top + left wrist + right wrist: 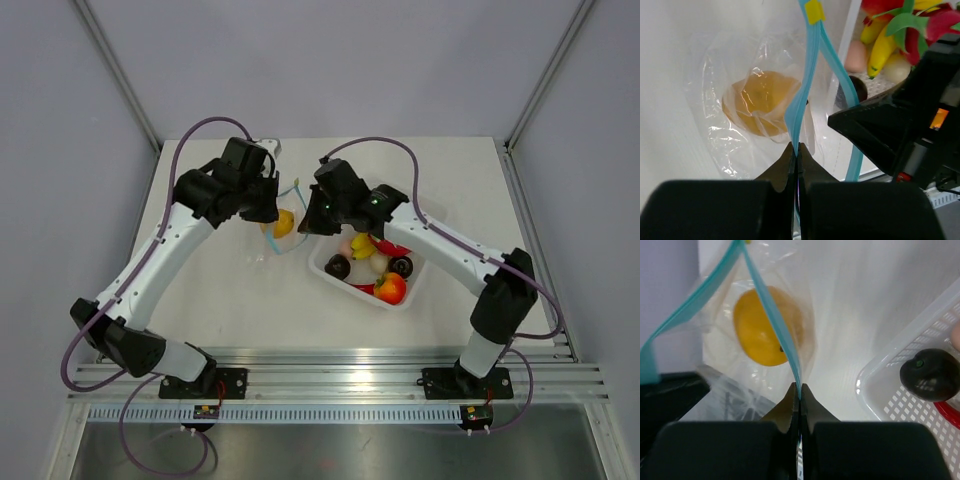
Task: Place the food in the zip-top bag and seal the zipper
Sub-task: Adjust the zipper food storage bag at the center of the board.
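The zip-top bag (272, 240) hangs between both grippers at mid-table, with one yellow-orange fruit (284, 224) inside. Its light blue zipper (799, 100) gapes in two strands. My left gripper (795, 150) is shut on one strand, and my right gripper (800, 387) is shut on the other strand of the zipper (770, 315). Through the clear plastic the fruit (760, 335) shows below the strip. More food lies in the white tray (325, 272): a yellow banana (362, 246), two dark brown pieces (338, 266), and a red-orange piece (391, 288).
The white perforated tray (890, 365) sits just right of the bag, a dark brown fruit (932, 372) near its corner. The right arm's black wrist (880, 130) crowds the left wrist view. Bare white tabletop (240, 300) lies in front of the bag.
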### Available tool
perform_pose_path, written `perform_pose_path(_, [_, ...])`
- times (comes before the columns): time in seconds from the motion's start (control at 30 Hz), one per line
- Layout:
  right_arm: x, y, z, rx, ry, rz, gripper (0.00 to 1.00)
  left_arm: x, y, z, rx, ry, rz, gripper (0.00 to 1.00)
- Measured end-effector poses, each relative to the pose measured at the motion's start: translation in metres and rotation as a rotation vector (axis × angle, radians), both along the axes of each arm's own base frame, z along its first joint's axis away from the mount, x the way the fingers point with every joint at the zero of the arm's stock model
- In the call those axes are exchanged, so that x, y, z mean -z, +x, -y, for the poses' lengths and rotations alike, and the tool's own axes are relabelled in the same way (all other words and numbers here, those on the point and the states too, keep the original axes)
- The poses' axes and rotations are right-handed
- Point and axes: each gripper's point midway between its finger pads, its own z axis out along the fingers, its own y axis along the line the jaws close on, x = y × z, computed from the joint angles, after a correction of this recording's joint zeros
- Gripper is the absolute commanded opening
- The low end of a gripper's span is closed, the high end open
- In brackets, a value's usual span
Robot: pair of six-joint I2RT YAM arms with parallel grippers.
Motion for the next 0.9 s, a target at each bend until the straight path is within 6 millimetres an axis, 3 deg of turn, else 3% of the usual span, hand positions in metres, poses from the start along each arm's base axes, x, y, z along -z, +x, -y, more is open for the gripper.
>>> perform_pose_path(0.1, [-0.027,0.001,0.006,0.022,0.055,0.072,0.00,-0.002,0.004,0.000,-0.003,-0.048,0.027,0.00])
perform_pose_path(0.17, [-0.026,0.000,0.013,0.040,0.051,0.092,0.00,0.020,0.005,-0.002,-0.014,-0.048,-0.010,0.00])
perform_pose_path(0.3, [0.022,-0.003,0.022,0.054,-0.047,0.026,0.00,0.092,-0.003,-0.008,-0.032,0.017,-0.185,0.00])
perform_pose_path(0.4, [0.050,-0.004,0.027,0.051,-0.117,-0.019,0.00,0.114,-0.005,-0.008,-0.033,0.051,-0.258,0.00])
perform_pose_path(0.5, [0.039,-0.002,0.028,0.041,-0.135,-0.001,0.00,0.091,0.002,-0.005,-0.032,0.037,-0.229,0.00])
perform_pose_path(0.67, [-0.013,0.015,0.016,0.037,-0.054,0.116,0.00,0.017,0.022,0.000,-0.030,-0.058,-0.012,0.00])
perform_pose_path(0.73, [-0.021,0.016,0.015,0.034,-0.041,0.132,0.00,0.008,0.019,-0.005,-0.041,-0.063,0.015,0.00])
perform_pose_path(0.77, [-0.021,0.016,0.014,0.033,-0.039,0.135,0.09,0.008,0.019,-0.008,-0.048,-0.062,0.019,0.00])
perform_pose_path(0.9, [-0.010,0.017,0.014,0.033,-0.059,0.116,0.70,0.041,0.017,-0.017,-0.073,-0.014,-0.037,0.00])
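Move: Both my hands already pinch opposite sides of the raised zip-top bag's open blue rim. From my left hand, the yellow fruit inside is about 4 cm ahead, 3 cm right and 11 cm down; the yellow slider is some 10 cm ahead, 6 cm right, about level. From my right hand, the fruit lies 4 cm ahead, 6 cm left and 9 cm down, the dark fruit 4 cm back, 8 cm right and 15 cm below. I shake the bag up and down by its rim: my left hand plunges about 11 cm, tipping some 15 degrees steeper, comes back nearly to its starting height, then sinks again, pinching throughout. My right hand lifts slightly, dips to 5 cm below its start while drifting right, climbs again, and at the top opens its fingers around the rim, loosening its pinch. ##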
